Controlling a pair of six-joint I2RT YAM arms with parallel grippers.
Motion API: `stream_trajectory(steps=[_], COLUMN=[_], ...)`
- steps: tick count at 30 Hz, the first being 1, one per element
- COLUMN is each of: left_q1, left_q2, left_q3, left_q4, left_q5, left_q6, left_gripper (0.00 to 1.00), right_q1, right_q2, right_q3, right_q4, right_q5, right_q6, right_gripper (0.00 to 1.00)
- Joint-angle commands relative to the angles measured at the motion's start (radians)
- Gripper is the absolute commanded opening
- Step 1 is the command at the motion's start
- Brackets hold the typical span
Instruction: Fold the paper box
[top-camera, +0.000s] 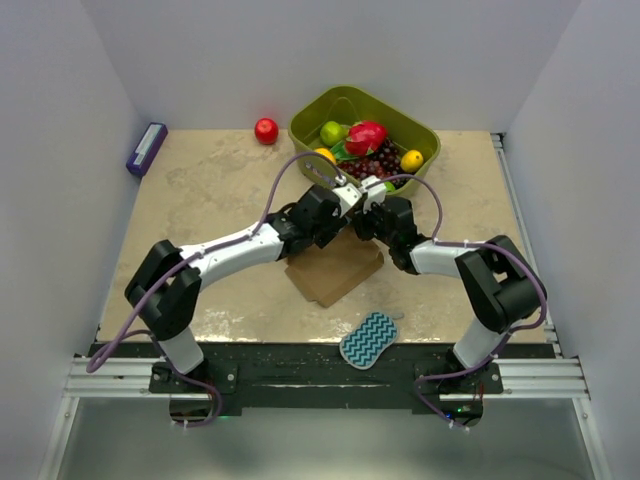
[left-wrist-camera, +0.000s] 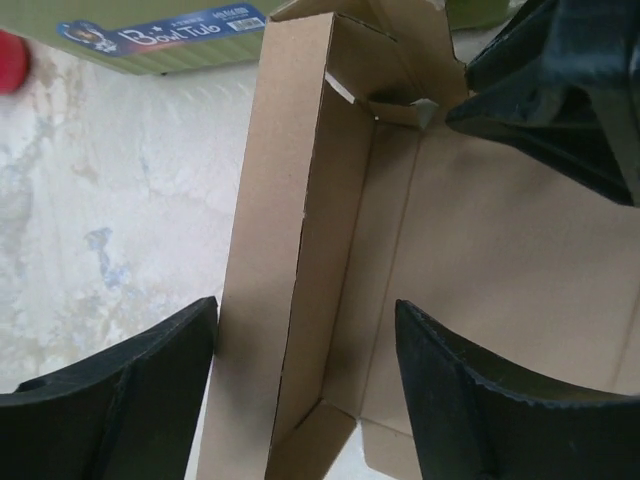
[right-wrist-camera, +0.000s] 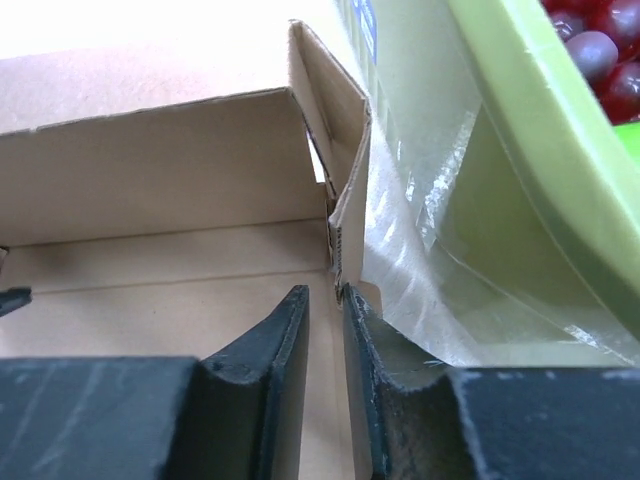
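The paper box (top-camera: 335, 270), plain brown cardboard, lies partly folded at the table's middle under both wrists. My left gripper (left-wrist-camera: 306, 305) is open and straddles a raised side wall (left-wrist-camera: 290, 250) of the box without pressing on it. The box floor (left-wrist-camera: 480, 240) spreads to the right, where the right arm's dark fingers (left-wrist-camera: 550, 90) show at a corner flap. My right gripper (right-wrist-camera: 323, 292) has its jaws a narrow gap apart. An upright corner flap (right-wrist-camera: 345, 150) ends right at its fingertips, touching the right finger. The box floor shows through the gap.
A green basket (top-camera: 310, 115) of fruit stands just behind the box, its wall (right-wrist-camera: 520, 130) close to the right gripper. A teal zigzag sponge (top-camera: 369, 339) lies at the near edge. A red ball (top-camera: 266, 131) and a purple box (top-camera: 146, 149) sit at the back left.
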Motion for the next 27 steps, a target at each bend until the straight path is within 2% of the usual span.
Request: stream_trajectory(steps=[1,3,7,10,12,13,17,21,27], left_q1=[-0.023,-0.040,-0.065,-0.071,-0.072,-0.072,-0.072,-0.072,-0.039], left_q2=[-0.026,-0.052,-0.074,-0.069,-0.082,-0.089,-0.166,-0.268,-0.301], left_q3=[-0.074,-0.110,-0.191,-0.205,-0.210,-0.225,-0.282,-0.314,-0.311], left_q4=[0.137,0.179,0.271,0.273,0.267,0.265,0.257,0.210,0.130], left_q5=[-0.160,-0.162,-0.165,-0.185,-0.162,-0.121,0.054,0.158,0.338], left_q6=[0.086,0.124,0.179,0.193,0.198,0.201,0.228,0.234,0.202], left_gripper=[0.68,0.64,0.45,0.37,0.35,0.33,0.29,0.25,0.23], right_q1=[0.000,0.000,0.000,0.000,0.001,0.000,0.000,-0.002,-0.002], right_q2=[-0.062,-0.079,-0.116,-0.177,-0.223,-0.287,-0.464,-0.575,-0.598], right_q3=[0.013,0.007,0.005,0.000,-0.016,-0.026,-0.067,-0.076,-0.144], right_q4=[0.011,-0.002,-0.061,-0.143,-0.202,-0.219,-0.354,-0.546,-0.586], right_q5=[0.034,0.030,0.040,0.068,0.083,0.085,0.158,0.247,0.324], right_q6=[0.056,0.073,0.117,0.151,0.168,0.174,0.261,0.323,0.351], right_gripper=[0.23,0.23,0.23,0.32,0.40,0.48,0.59,0.60,0.58])
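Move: The box's raised wall runs between the left gripper's open fingers, its middle about 3 cm below the hand and 1 cm ahead and to its left. Its right corner flap, between the right gripper's nearly shut fingers, is some 4 cm ahead, 7 cm right and 4 cm below the left hand, with the wall's middle 3 cm back and 8 cm left of the right hand. From the right hand, the box floor's middle lies roughly 9 cm back, 4 cm left, and the green tub 17 cm ahead, 2 cm right. Lower the left gripper about 2 cm over the raised wall, easing slightly left and back, and close its fingers to pinch the wall; then draw it back some 5 cm, turning clockwise and rising a little late on. Meanwhile lift the right gripper, open it off the corner flap and carry it some 10 cm up, 7 cm back and 7 cm right, clear of the box. ##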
